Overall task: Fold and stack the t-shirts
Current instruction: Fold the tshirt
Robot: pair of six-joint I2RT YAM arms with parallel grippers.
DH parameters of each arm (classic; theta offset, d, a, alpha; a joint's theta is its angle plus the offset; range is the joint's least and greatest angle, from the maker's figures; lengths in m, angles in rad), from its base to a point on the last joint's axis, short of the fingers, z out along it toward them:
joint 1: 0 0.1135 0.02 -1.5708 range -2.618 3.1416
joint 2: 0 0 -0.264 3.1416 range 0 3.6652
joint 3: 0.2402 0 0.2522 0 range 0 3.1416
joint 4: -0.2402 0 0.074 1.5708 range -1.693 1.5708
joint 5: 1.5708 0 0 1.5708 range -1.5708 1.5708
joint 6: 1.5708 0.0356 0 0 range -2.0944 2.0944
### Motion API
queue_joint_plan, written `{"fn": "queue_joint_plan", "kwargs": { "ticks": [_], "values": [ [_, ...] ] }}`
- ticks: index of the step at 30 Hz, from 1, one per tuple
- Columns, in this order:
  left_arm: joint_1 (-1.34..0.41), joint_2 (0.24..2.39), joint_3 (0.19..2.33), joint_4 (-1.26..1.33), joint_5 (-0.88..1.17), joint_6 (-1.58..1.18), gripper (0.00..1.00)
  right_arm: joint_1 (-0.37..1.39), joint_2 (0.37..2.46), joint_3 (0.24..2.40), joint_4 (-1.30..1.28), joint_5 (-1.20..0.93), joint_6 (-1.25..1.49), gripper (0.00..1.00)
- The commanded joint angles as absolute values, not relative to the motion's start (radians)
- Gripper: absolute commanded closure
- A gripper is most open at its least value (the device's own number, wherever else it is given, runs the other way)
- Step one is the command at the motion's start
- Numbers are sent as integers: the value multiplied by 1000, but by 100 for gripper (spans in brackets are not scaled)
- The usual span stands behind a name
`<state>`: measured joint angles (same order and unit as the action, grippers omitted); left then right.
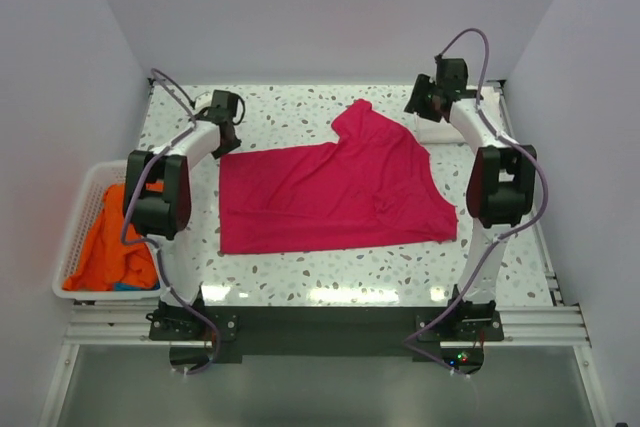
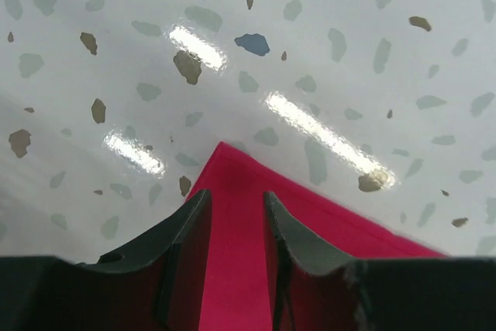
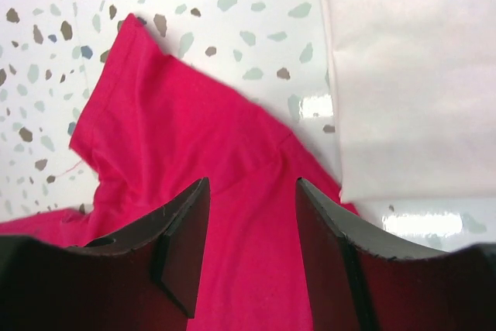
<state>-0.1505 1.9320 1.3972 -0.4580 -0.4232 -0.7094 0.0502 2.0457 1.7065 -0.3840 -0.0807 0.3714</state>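
A bright magenta t-shirt [image 1: 330, 192] lies spread across the middle of the table, one part reaching toward the far edge. My left gripper [image 1: 227, 137] hovers at the shirt's far left corner [image 2: 232, 184]. In the left wrist view its fingers straddle that corner, still apart, the cloth lying flat between them [image 2: 236, 195]. My right gripper [image 1: 413, 107] is over the shirt's far right part [image 3: 194, 137], open with a wide gap [image 3: 252, 184]. A white t-shirt [image 3: 411, 75], folded to a rectangle, lies just right of it [image 1: 437, 133].
A white slotted basket [image 1: 80, 212] stands off the table's left side. It holds a crumpled orange shirt [image 1: 110, 247] with a bit of blue cloth [image 1: 125, 287] under it. White walls enclose the far and side edges.
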Motion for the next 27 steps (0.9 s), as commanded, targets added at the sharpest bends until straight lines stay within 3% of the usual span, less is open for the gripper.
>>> {"fn": "queue_joint_plan", "kwargs": {
  "ticks": [1,9,22,27],
  "values": [
    [-137,1999,1479,-476,-434,-683,62,48,2103,1811,-393,-52,302,49],
    [-118,2115,1522,-479,-397,-709,62,52,2197,1832,-391,-91,252,50],
    [-80,2117,1479,-466,-376,-716,89,87,2278,1884,-452,-23,195,50],
    [-66,2117,1471,-462,-362,-712,93,98,2307,1891,-456,-3,189,50]
  ]
}}
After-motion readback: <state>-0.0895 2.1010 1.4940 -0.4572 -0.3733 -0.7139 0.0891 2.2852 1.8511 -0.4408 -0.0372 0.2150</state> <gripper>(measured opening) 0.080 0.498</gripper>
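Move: Just 2 cm ahead of the left hand, about 1 cm to its left and 5 cm below, lies the shirt's far left corner; the near left corner is some 26 cm back and 3 cm right of that hand. The right hand hangs about 12 cm above the shirt's far right corner, which lies some 3 cm ahead. The white cloth's middle is 6 cm ahead and 13 cm right of this hand, the sleeve tip 8 cm ahead and 16 cm left, both equally low. Sinking about 4.5 cm and easing 2 cm forward, the left hand reaches the shirt's far left corner, then shuts its half-open fingers and pinches it while drifting slightly left. The right hand comes down roughly 8 cm, a little forward, towards the far right corner, rolling and tipping its fingers down somewhat; they stay open, short of gripping. ##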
